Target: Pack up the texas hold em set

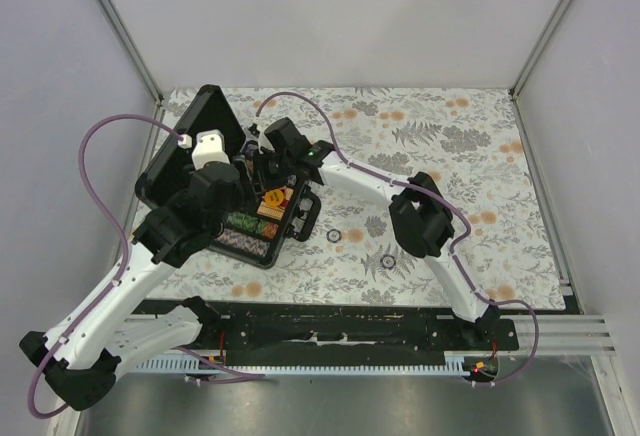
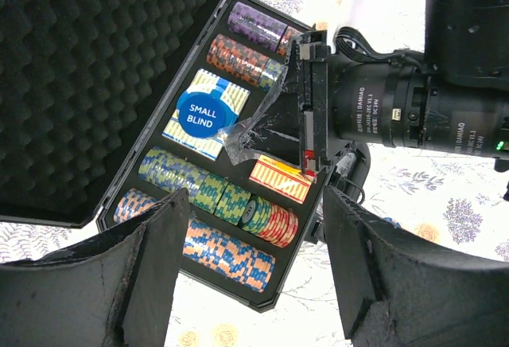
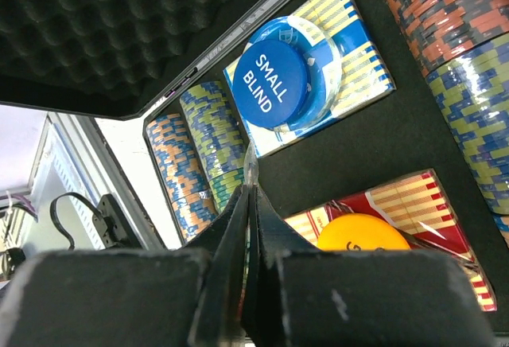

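Note:
The black case (image 1: 252, 254) of the texas hold em set lies open with its foam lid (image 1: 195, 136) standing up on the left. Rows of chips (image 2: 231, 251) fill its slots. A blue SMALL BLIND button (image 2: 205, 111) rests on a blue deck, and a yellow button (image 3: 362, 231) sits on the red deck (image 2: 280, 178). My right gripper (image 3: 253, 192) hangs over the tray, shut on nothing. Over the case's left side my left gripper (image 2: 254, 283) is open with nothing between its fingers.
Two loose round chips (image 1: 333, 236) (image 1: 388, 261) lie on the flowered tablecloth to the right of the case. The right arm (image 1: 420, 216) arches over that side. Grey walls stand round the table on three sides.

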`<state>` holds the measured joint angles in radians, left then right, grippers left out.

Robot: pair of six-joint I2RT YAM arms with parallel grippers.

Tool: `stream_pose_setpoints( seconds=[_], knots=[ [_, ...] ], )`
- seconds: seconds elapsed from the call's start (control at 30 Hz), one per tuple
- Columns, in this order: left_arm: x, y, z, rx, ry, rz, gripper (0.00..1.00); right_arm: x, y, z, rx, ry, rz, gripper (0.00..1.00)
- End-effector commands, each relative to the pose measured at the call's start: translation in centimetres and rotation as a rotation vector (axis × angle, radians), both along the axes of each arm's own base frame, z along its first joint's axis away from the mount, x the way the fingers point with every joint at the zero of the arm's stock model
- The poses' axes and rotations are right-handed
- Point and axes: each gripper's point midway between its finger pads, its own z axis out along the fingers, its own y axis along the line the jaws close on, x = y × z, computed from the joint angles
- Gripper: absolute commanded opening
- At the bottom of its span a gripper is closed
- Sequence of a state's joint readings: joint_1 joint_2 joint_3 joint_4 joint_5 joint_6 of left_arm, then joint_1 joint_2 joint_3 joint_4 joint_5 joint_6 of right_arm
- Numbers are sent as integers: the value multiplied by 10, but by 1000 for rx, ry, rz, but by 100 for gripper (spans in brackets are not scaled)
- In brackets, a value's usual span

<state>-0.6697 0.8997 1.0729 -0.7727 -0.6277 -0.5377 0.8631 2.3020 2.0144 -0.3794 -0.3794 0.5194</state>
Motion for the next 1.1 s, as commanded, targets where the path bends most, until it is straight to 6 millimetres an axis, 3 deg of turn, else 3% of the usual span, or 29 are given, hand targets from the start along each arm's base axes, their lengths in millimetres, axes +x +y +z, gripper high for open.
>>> stream_pose_setpoints(
  seconds=[0.0,0.27,0.5,0.63,0.8,0.83,1.07],
  knots=[
    [1,7,8,-8,-37,42,74,2,10,5,-10,-63,24,6],
    [1,8,8,-5,-37,46,74,3,8,-1,-69,-77,4,27],
    [2,11,18,-12,-67,53,74,15,-5,37,-87,-155,-74,42],
    [3,9,23,-28,-89,50,74,25,-25,56,-138,-204,-158,50],
    [11,1,28,-63,-130,38,74,37,-70,76,-196,-220,-308,55],
    [13,-2,30,-70,-136,30,74,40,-81,87,-189,-226,-344,56],
    [29,-24,33,-107,-163,-19,74,55,-189,106,-251,-205,-559,59]
  ],
)
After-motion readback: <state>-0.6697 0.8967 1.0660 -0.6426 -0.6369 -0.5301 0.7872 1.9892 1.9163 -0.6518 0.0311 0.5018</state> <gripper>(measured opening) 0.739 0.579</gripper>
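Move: The right hand holds the small clear plastic piece over the open case. Its drop spot is the bare floor between the decks, about 5 cm below and 1 cm left, neither ahead nor back. The small blind deck lies roughly 6 cm left and 2 cm ahead, the big blind deck 4 cm right and 1 cm ahead, the green chips 6 cm back and 2 cm left. From the left hand the spot is about 8 cm ahead, straight in line, 18 cm down. Down about 2 cm first, the right hand sinks towards the case floor between the two decks, its fingers opening to a bit over half and letting go of the clear plastic piece. Then it pulls away to the right and up, some 12 cm sideways and slightly forward, turning clockwise about 20 degrees as the fingertips dip. Late on, the idle left hand lifts and eases forward a couple of centimetres. ##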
